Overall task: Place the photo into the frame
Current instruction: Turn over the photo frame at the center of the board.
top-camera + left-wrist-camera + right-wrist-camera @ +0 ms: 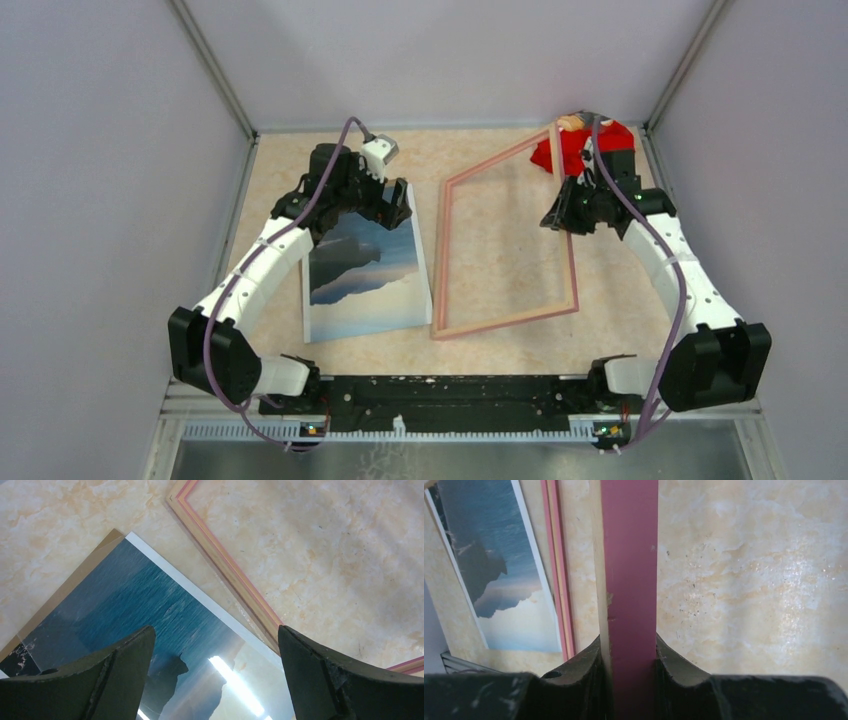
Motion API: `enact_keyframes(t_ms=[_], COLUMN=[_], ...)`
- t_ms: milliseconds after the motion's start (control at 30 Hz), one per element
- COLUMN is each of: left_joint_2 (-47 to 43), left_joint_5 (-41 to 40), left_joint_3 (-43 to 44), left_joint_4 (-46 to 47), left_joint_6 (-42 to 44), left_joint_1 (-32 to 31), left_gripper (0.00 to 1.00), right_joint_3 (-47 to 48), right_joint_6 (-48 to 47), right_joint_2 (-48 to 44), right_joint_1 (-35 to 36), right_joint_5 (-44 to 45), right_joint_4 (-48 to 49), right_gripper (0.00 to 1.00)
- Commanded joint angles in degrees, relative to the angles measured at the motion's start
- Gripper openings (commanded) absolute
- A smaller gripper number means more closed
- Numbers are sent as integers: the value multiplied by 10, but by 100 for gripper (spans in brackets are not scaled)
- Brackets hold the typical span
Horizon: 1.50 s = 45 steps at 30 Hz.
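The photo [365,275], a blue sea with dark mountains, lies face up on the left of the table. My left gripper [395,205] hangs open over its far edge. In the left wrist view the print [150,605] fills the space between the wide-spread fingers [125,665]. The pink frame [441,250] sits just right of the photo. My right gripper [572,215] is shut on the frame's right side. In the right wrist view that pink bar [629,555] runs up between the jaws and looks raised off the table. The frame's opposite side [555,555] lies beside the photo [494,555].
A brown backing board [70,580] shows under the photo's edge. A red object [580,145] lies at the back right corner, just behind the right arm. Grey walls close in the marbled table [500,250] on three sides.
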Motion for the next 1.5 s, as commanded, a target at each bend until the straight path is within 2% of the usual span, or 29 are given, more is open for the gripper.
enact_keyframes(t_ms=[0,300,500,667,1000,1067,1233,1467], left_joint_2=[-10,-9,-6,8,9,8,5,4], left_joint_5=[-19,-38,-48,-49,-78,-74,-67,-63], left_joint_3=[2,-5,-9,-6,15,16,11,20], left_joint_4=[2,-5,-7,-7,-15,-17,-16,-29], left_joint_6=[9,20,30,29,43,44,40,34], left_joint_1=[-2,-2,-1,-1,-1,-1,-1,0], left_gripper=[99,99,98,98,98,98,98,98], right_joint_3=[-35,-68,-69,-73,-131,-133,-113,-51], right_joint_6=[-37,-36,-42,-39,-40,-41,-39,12], right_joint_2=[33,81,110,158,213,217,217,144], right_joint_1=[3,3,3,5,26,26,26,47], right_joint_5=[19,25,102,145,169,183,233,246], right_joint_4=[-5,37,33,43,91,88,63,41], right_gripper=[20,21,21,25,29,32,52,66])
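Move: The held right side of the tilted frame is to come down on the bare board about 18 cm below the right hand, some 4 cm to its right and 3 cm nearer the base. The frame's lower left side rests on the board roughly 24 cm to the right hand's left and level with it; the photo is 42 cm left, also level, and the red cloth 25 cm ahead and 11 cm right. From the left hand, that landing spot lies about 36 cm right, 7 cm back and 22 cm down. The frame's raised right side, still pinched, is lowered about 17 cm to the board by the right hand, first nearly straight down, then also 4 cm rightward and slightly back, while the wrist rolls its left side down and tips the fingers steeper. The fingers then open, ending clear around the bar, with the hand easing slightly farther right and just starting up. The empty left hand drifts nearly 3 cm left and down, staying open. ##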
